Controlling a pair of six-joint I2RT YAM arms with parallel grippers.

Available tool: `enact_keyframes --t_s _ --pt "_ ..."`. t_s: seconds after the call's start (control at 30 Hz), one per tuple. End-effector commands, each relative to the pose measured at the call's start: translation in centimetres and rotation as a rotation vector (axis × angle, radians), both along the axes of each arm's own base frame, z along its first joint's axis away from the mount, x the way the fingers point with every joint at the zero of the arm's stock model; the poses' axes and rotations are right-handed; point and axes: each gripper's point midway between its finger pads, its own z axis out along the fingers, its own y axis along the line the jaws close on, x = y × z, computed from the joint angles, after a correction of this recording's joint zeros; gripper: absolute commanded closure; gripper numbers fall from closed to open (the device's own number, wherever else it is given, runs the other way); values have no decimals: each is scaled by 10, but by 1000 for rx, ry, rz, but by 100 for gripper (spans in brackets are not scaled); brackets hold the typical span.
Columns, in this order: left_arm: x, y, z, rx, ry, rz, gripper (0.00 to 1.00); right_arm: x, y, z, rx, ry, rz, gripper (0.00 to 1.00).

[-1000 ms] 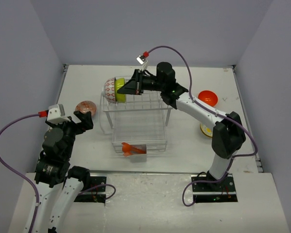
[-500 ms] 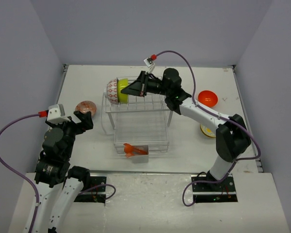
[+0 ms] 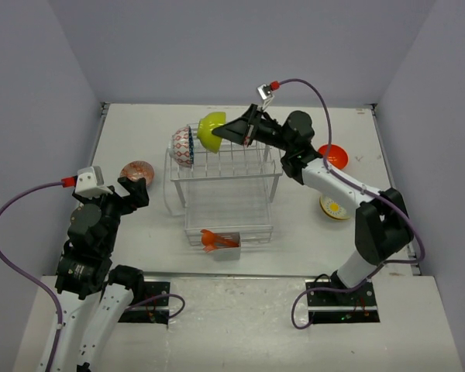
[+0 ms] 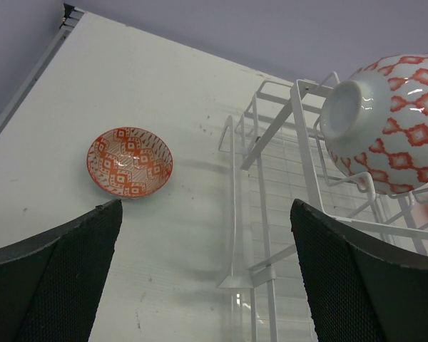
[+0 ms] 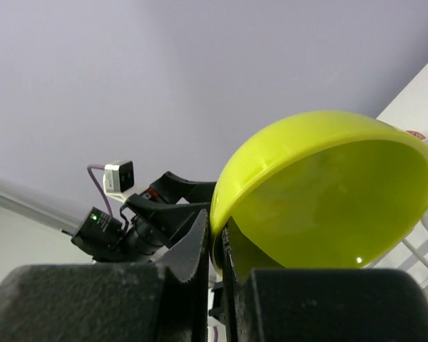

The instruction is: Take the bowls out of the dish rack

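My right gripper (image 3: pixel 226 132) is shut on the rim of a lime green bowl (image 3: pixel 211 130), holding it tilted above the back of the white wire dish rack (image 3: pixel 217 173). In the right wrist view the fingers pinch the green bowl (image 5: pixel 328 199) at its lower left rim, at the gripper (image 5: pixel 215 239). A red-patterned bowl (image 3: pixel 182 146) stands on edge in the rack's upper shelf; the left wrist view shows this bowl (image 4: pixel 392 121) above the rack (image 4: pixel 233 199). My left gripper (image 3: pixel 132 190) hangs open left of the rack, empty (image 4: pixel 205 214).
A small red-patterned bowl (image 3: pixel 137 170) lies on the table by the left gripper, also seen as a bowl (image 4: pixel 130 162) from the left wrist. An orange bowl (image 3: pixel 332 156) and a white floral bowl (image 3: pixel 333 208) sit to the right. Orange utensils (image 3: pixel 213 239) fill the front holder.
My right gripper has lifted the lime green bowl up and to the right, away from the red-patterned bowl on the rack. The left arm has not moved.
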Motion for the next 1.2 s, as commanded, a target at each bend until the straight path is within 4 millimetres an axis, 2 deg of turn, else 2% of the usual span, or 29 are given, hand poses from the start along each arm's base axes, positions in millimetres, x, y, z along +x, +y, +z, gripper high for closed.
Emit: enact_keyframes --t_s 0.0,0.13,0.23,0.27,0.33,0.37,0.43,0.47,0.5,0.53,0.57,0.6,0.63,0.7,0.73,0.77,0.8,0.83,0.9,0.93,0.97,1.0,1.03,1.07,1.1,1.13,1.17 --pt "1 0 5 0 -11 2 0 -18 -17 56 120 -143 8 100" --pt "1 0 5 0 -9 2 0 -20 -25 66 126 -169 4 100" --pt "0 0 5 0 -11 3 0 -21 -42 77 129 -205 -27 100" --pt "0 0 6 0 -12 3 0 -27 -52 86 127 -231 -37 100" --pt "-1 0 6 1 -15 2 0 -25 -71 92 98 -290 -84 100" --pt "-1 0 7 -1 -20 2 0 -33 -82 100 73 -337 -104 100" --pt "0 -1 6 1 -18 -3 0 -32 -102 110 27 -393 -172 100" --pt "0 -1 6 1 -17 -8 0 -23 -117 102 -76 -412 -259 100" --pt "0 -1 6 1 -17 -8 0 -17 -128 113 -140 -446 -340 100" --pt "0 -2 5 1 -14 -9 0 -3 -140 109 -224 -433 -444 100" --pt "0 -2 6 1 -15 -9 0 13 -158 73 -413 -376 -533 100" --pt "0 -2 5 2 -13 -11 0 40 -190 71 -511 -332 -734 100" --pt "0 -2 6 1 -16 -14 0 48 -209 42 -634 -238 -782 100" --pt "0 -3 6 3 -16 -17 0 74 -260 21 -832 -183 -965 100" --pt "0 -3 7 2 -18 -19 0 90 -273 -4 -935 -124 -997 100" --pt "-1 -4 7 2 -20 -23 0 89 -290 -29 -1080 -68 -1002 100" --pt "-1 -4 8 2 -22 -25 0 94 -302 -38 -1154 -41 -1028 100" --pt "-2 -4 9 2 -29 -25 0 103 -316 -60 -1255 9 -1057 100" --pt "-3 -4 10 0 -35 -25 0 108 -330 -75 -1343 36 -1051 100" --pt "-3 -5 10 1 -35 -31 0 114 -333 -95 -1396 76 -1009 100" --pt "-3 -5 10 0 -37 -36 0 118 -339 -103 -1429 95 -992 100" --pt "-3 -6 10 1 -36 -42 0 125 -343 -98 -1442 95 -992 100" --pt "-2 -8 10 2 -33 -51 0 124 -346 -109 -1490 127 -955 100" --pt "-2 -9 10 4 -32 -55 0 133 -352 -135 -1553 172 -902 100" --pt "-2 -9 10 3 -35 -56 0 139 -352 -132 -1563 174 -890 100" --pt "-2 -9 10 2 -36 -59 0 133 -355 -146 -1618 218 -824 100" --pt "-3 -9 10 2 -38 -59 0 141 -353 -164 -1651 247 -776 100"
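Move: My right hand holds the green bowl by its rim above the rack. The orange bowl I carry it towards sits on the table about 20 cm farther forward, 41 cm to my right and 34 cm below. The yellow-patterned bowl lies level with my hand, 41 cm right and 33 cm down; the red-patterned bowl in the rack is some 12 cm left, 4 cm forward and 10 cm down. From my idle left hand, the orange bowl is roughly 30 cm forward, 65 cm right and 25 cm down. Keeping the green bowl's rim pinched, I lift my right hand about 12 cm and swing it over the rack's right end, some 33 cm to my right in all. On the way I push forward about 15 cm and then sink fast towards the orange bowl, ending nearly 20 cm lower than I began. My wrist rolls over by roughly 100 degrees, from pointing left to pointing down and forward. ##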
